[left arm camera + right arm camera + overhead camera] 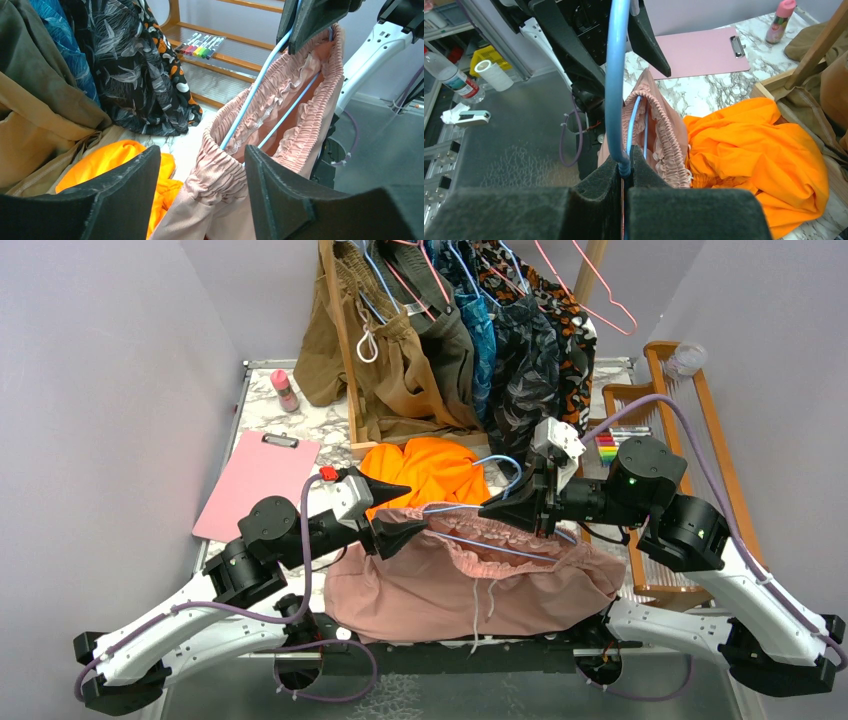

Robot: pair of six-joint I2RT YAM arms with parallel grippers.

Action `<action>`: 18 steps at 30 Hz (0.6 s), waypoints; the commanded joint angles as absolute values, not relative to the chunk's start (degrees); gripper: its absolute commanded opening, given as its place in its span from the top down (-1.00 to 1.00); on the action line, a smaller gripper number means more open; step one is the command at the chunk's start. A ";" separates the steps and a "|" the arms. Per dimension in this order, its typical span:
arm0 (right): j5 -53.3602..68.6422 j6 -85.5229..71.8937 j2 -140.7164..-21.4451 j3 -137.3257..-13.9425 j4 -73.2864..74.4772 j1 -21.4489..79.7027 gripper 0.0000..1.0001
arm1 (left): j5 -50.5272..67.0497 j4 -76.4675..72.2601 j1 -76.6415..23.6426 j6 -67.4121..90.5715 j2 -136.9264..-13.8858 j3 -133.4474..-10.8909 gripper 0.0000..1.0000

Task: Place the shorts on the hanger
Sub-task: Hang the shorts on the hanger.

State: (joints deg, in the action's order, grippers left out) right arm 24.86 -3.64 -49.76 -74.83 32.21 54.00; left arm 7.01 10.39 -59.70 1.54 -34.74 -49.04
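Observation:
The dusty pink shorts [470, 590] hang over the table's near edge, with the waistband stretched along the light blue hanger [480, 545], whose wires run inside the waistband [220, 175]. My right gripper [625, 167] is shut on the hanger [616, 75] just below its hook, near the middle of the waistband. My left gripper [202, 155] stands open at the left end, one finger on each side of the bunched waistband corner, with a gap on the orange side. The hanger's [255, 90] left tip is buried in the gathered fabric.
Bright orange shorts [425, 470] lie crumpled just behind the hanger. A pink clipboard [255, 485] and a pink bottle [285, 390] sit at the left. A wooden stand with hung clothes [450, 340] fills the back, and a wooden rack [690, 440] with markers [607, 450] stands at the right.

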 commanded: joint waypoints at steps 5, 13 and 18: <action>26.45 -4.31 -49.77 -75.10 28.82 54.05 0.99 | 7.67 6.69 -59.75 0.23 -34.87 -49.10 0.14; 26.73 -4.22 -50.01 -75.60 29.19 54.05 0.99 | 10.28 3.28 -59.74 0.00 -37.02 -49.76 0.73; 26.57 -4.20 -49.91 -75.61 29.40 54.05 0.99 | 10.76 3.51 -59.76 -0.49 -38.73 -50.67 0.93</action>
State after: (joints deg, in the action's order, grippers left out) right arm 25.30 -3.66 -50.22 -74.83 32.23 54.00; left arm 8.75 5.21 -59.70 0.03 -37.69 -49.04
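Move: The pink shorts' left waistband corner, with the hanger's tip inside, lies between and just beyond the left hand's open fingertips, about 2 cm to its right, 1 cm back and 2 cm lower. The orange cloth is roughly 6 cm ahead, neither left nor right, and some 25 cm below. From the right hand, still gripping the hanger's neck, that corner is about 13 cm left, level fore and aft, and 5 cm lower. Left fingers shut on the waistband's left corner, easing about 1.5 cm right and 1 cm up; right holds still. ##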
